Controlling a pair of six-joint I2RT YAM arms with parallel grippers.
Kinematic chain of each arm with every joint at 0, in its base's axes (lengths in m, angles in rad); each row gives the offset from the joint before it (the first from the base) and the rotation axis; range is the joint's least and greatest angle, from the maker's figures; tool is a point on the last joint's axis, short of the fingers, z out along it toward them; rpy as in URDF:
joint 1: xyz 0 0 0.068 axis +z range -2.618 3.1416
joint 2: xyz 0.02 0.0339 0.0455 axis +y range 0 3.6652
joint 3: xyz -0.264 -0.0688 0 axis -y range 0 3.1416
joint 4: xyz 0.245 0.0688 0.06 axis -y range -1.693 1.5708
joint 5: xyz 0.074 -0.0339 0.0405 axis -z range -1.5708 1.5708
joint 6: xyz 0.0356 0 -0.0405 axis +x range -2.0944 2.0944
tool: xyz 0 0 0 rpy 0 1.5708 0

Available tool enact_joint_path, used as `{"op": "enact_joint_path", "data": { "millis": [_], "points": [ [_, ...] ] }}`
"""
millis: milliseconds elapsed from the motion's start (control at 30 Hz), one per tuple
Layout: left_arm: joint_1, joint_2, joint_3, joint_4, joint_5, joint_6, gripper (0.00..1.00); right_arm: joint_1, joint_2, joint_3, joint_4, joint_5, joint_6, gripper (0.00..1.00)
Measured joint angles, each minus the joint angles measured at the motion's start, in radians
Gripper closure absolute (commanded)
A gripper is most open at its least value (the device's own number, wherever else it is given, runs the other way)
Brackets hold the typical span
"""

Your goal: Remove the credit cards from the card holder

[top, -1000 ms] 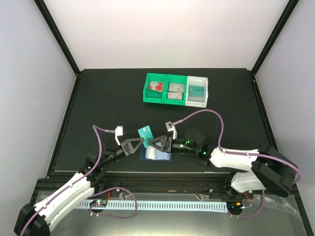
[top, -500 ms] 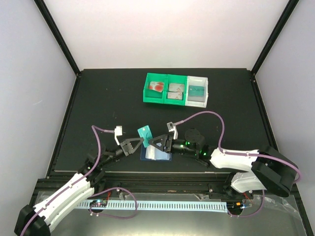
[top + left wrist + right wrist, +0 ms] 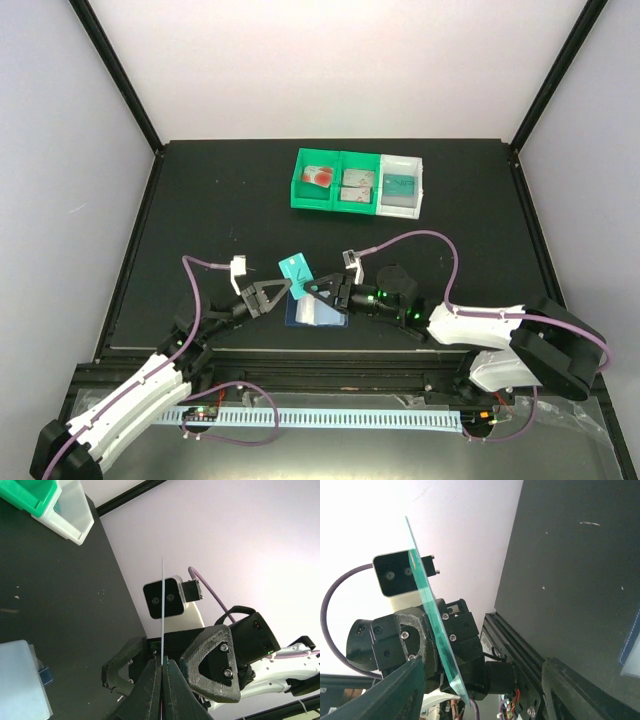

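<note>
A teal credit card [image 3: 294, 268] hangs above the table, pinched at its lower edge by my left gripper [image 3: 283, 291], which is shut on it. In the left wrist view the card [image 3: 162, 605] shows edge-on, rising from the closed gripper [image 3: 162, 663]. My right gripper [image 3: 309, 288] faces it from the right, open, its fingers [image 3: 216, 660] on either side of the card. In the right wrist view the card [image 3: 427, 625] stands between the spread jaws of the right gripper [image 3: 485, 667], nearer the left one. The card holder [image 3: 315, 311] lies open on the table beneath, pale blue pockets up.
At the back stand a green two-compartment tray [image 3: 300, 178] and a white tray [image 3: 418, 170]. They hold a white card with red circles [image 3: 320, 177], a greyish card [image 3: 355, 186] and a teal card [image 3: 400, 185]. The table's front rail [image 3: 520, 655] runs just below both grippers.
The right gripper's jaws stand a little wider around the teal card than a second ago. The left arm and the card have shifted only slightly to the left, the right arm slightly to the right.
</note>
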Motion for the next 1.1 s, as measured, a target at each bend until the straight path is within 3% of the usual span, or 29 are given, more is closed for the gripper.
{"op": "enact_joint_path", "data": {
  "millis": [300,367,600,733,1100],
  "points": [
    [0.000,0.000,-0.012,0.034,0.015,-0.034,0.98,0.000,0.000,-0.001,0.051,-0.002,-0.019,0.90],
    [-0.001,0.000,-0.014,0.034,0.021,-0.036,0.94,0.000,0.000,-0.001,0.059,-0.005,-0.022,0.99],
    [-0.002,-0.009,-0.021,0.019,0.039,-0.034,0.65,0.001,-0.060,-0.001,0.026,-0.028,-0.117,0.99],
    [-0.002,-0.046,-0.016,-0.054,0.066,0.007,0.56,-0.001,-0.137,0.005,-0.090,-0.062,-0.232,0.99],
    [-0.002,-0.100,0.153,-0.369,0.214,0.265,0.52,-0.003,-0.344,0.117,-0.605,-0.279,-0.652,0.99]
  ]
}}
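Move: The teal credit card is still held by the left gripper, its middle about 2 cm ahead and 3 cm right of that hand; the open right fingers it goes to are some 5 cm right and 1 cm back. From the right hand the card's middle is roughly 3 cm left and 3 cm ahead, near level. The open card holder lies about 14 cm below this hand, 3 cm back and 1 cm right; the green bins stand some 30 cm ahead, 6 cm right. The right gripper closes from well open until it pinches the card's near right part while rising a little in place, and only once it is almost shut does the left gripper start to open to about half and let go. With the card pinched, the right hand then draws back about 7 cm, rises some 4 cm in all and shifts 3 cm right, rolling and swinging counter-clockwise some 35 degrees in all, while the emptied left hand backs about 4 cm towards the base with a smaller clockwise turn. ##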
